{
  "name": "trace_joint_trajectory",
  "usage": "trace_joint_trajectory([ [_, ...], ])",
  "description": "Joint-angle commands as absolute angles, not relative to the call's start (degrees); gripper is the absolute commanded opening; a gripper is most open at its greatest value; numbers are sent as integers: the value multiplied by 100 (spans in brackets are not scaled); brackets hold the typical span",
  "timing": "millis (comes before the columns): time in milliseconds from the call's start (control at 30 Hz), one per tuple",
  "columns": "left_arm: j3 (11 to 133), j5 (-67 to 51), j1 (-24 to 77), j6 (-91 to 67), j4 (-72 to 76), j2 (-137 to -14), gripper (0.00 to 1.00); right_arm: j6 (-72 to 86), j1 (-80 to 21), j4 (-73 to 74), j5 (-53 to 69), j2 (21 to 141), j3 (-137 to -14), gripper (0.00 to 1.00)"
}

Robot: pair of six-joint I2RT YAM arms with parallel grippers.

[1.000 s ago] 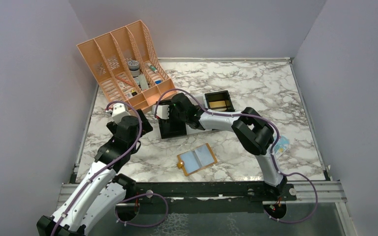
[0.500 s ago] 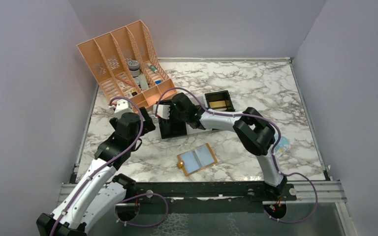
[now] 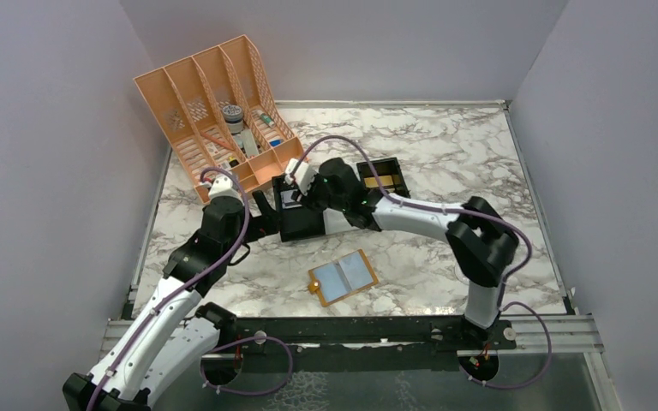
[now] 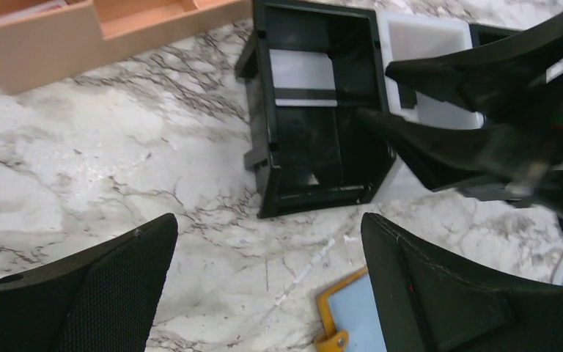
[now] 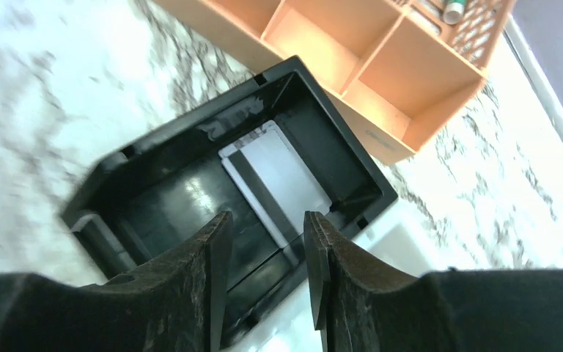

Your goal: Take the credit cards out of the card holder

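The card holder point(image 3: 343, 276) lies open on the marble near the front, tan rim around pale blue panels; its corner point(image 4: 352, 315) shows by my left fingers. I cannot tell cards from panels inside it. One pale credit card point(image 5: 278, 180) with a dark stripe lies in a black bin point(image 3: 291, 227); the same card point(image 4: 304, 77) shows in the left wrist view. My right gripper point(image 5: 266, 220) hovers over that bin, jaws apart with nothing between them. Just left of the bin, my left gripper point(image 3: 261, 214) is wide open and empty.
An orange file organizer point(image 3: 218, 111) with small items stands at the back left. A second black bin point(image 3: 383, 177) with something tan inside sits behind the right arm. Grey walls close in on three sides.
My left gripper moved forward and right toward the black bin. The right arm's elbow swung right and its gripper rose over the bin. The card holder did not move.
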State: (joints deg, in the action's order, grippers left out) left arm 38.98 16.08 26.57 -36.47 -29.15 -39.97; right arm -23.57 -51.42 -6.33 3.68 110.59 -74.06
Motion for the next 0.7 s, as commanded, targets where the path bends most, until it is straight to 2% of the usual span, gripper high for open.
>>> trace_joint_trajectory([
  [0, 3693, 448, 2622, -3665, -2943, -3783, 99, -323, -5150, -1252, 291, 9882, -6596, 41],
  [333, 3571, -773, 2624, -3664, -2889, -3863, 99, 2509, -5142, -1015, 165, 8149, -4636, 41],
  [467, 3578, -1112, 2619, -3455, -2833, -4088, 99, 3229, -5142, -502, 73, 7941, -4376, 41],
  [667, 3617, -1496, 2619, -3292, -2651, -4349, 98, 3471, -5142, 443, -247, 7909, -4424, 41],
])
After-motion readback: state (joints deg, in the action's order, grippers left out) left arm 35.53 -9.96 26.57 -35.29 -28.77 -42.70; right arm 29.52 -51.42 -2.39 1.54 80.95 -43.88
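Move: The open card holder lies about 20 cm back and 12 cm to the right of the right hand, roughly 9 cm lower. That hand is right over the black tray, some 6 cm above its middle, and the white tray is 11 cm to its right. From the left hand the card holder is around 17 cm back, 19 cm to the right and 17 cm below. Right hand arcs some 15 cm back-right, up then down, towards the card holder; left goes right and back. ##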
